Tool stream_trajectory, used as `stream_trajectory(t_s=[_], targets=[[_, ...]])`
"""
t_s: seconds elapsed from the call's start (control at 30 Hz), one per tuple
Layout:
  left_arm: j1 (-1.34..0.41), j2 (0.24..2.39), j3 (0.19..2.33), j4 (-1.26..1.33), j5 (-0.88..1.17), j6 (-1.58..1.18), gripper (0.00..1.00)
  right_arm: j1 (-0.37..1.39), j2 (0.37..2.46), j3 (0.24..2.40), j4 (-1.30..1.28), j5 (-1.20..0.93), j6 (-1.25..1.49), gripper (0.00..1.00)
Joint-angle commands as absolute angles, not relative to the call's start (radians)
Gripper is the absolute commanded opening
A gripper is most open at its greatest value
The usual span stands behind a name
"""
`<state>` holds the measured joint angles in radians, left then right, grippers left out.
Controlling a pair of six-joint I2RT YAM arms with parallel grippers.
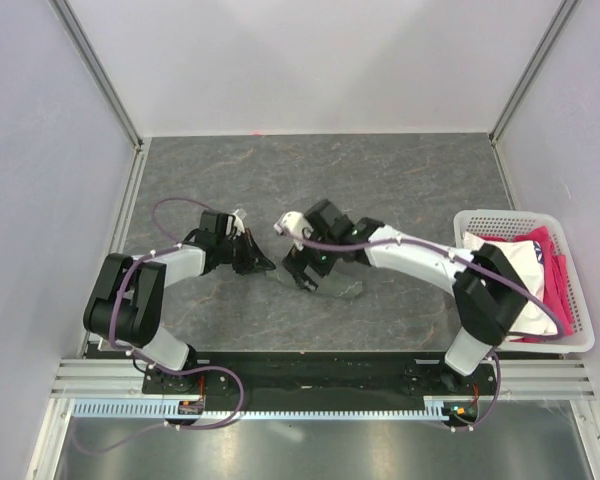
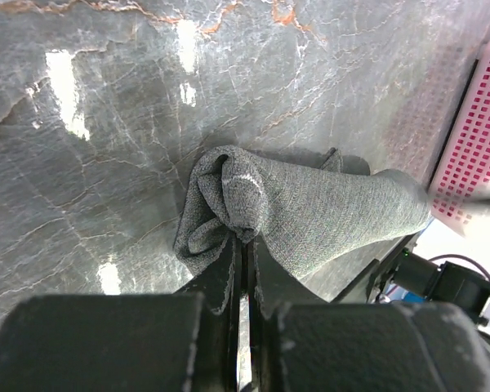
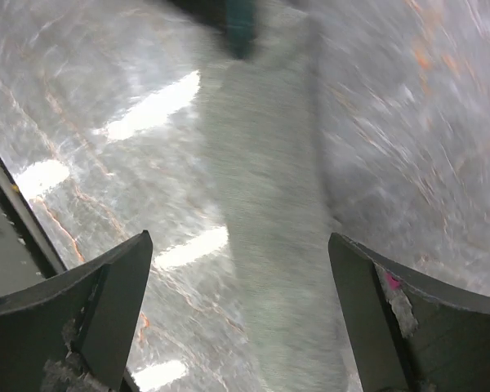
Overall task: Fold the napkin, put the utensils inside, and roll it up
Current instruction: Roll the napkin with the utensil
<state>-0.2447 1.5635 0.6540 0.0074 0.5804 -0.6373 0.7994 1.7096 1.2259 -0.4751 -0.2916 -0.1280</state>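
The napkin (image 1: pixel 342 289) is a dark grey roll lying on the table between the two arms. In the left wrist view the napkin (image 2: pixel 310 208) runs away to the right, its bunched end with the pale hem right at my fingertips. My left gripper (image 2: pixel 245 238) is shut, pinching that end of the roll; in the top view the left gripper (image 1: pixel 264 266) is at the roll's left end. My right gripper (image 3: pixel 238 241) hangs open above the napkin (image 3: pixel 269 269), its fingers astride the roll and apart from it, the picture blurred. The utensils are hidden.
A white perforated basket (image 1: pixel 520 216) stands at the table's right edge holding white and pink fabrics (image 1: pixel 543 272). The basket (image 2: pixel 483 139) also shows at the right in the left wrist view. Enclosure walls stand on three sides of the grey marbled table (image 1: pixel 400 180).
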Motion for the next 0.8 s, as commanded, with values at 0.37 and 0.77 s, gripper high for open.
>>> stream_trajectory(t_s=[0.37, 0.77], targets=[[-0.247, 1.651, 0.776, -0.17, 0.657, -0.577, 0.02, 1.019, 1.741, 1.126, -0.377, 0.209, -0.311, 0.89], [-0.247, 1.638, 0.792, -0.17, 0.683, -0.554, 0.07, 0.956, 1.828, 1.172, -0.437, 0.003, -0.302, 0.51]])
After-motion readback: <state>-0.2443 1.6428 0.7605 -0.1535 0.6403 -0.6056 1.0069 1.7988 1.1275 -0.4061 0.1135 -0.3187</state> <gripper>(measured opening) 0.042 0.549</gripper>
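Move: The rolled napkin's middle lies beneath the open right hand, about 7 cm down, some 2 cm back and 2 cm to the right. The left gripper, holding the roll's left end, is roughly 6 cm left of the right hand, 2 cm farther out and 5 cm lower; the roll's free end lies about 11 cm right, 3 cm back and 7 cm below. From the left hand the napkin's middle is some 9 cm right, 3 cm back and 2 cm down. The right hand first swings back about 3 cm and slightly left, then comes a little forward and right while sinking some 6 cm onto the rolled napkin, its wrist tilting about 25 degrees so that the fingers lean less to the left and point more forward and down. On the way down its wide-open fingers close to about half, coming to straddle the roll and touch it from both sides, while the left gripper stays shut on the left end, shifting under a centimetre. ##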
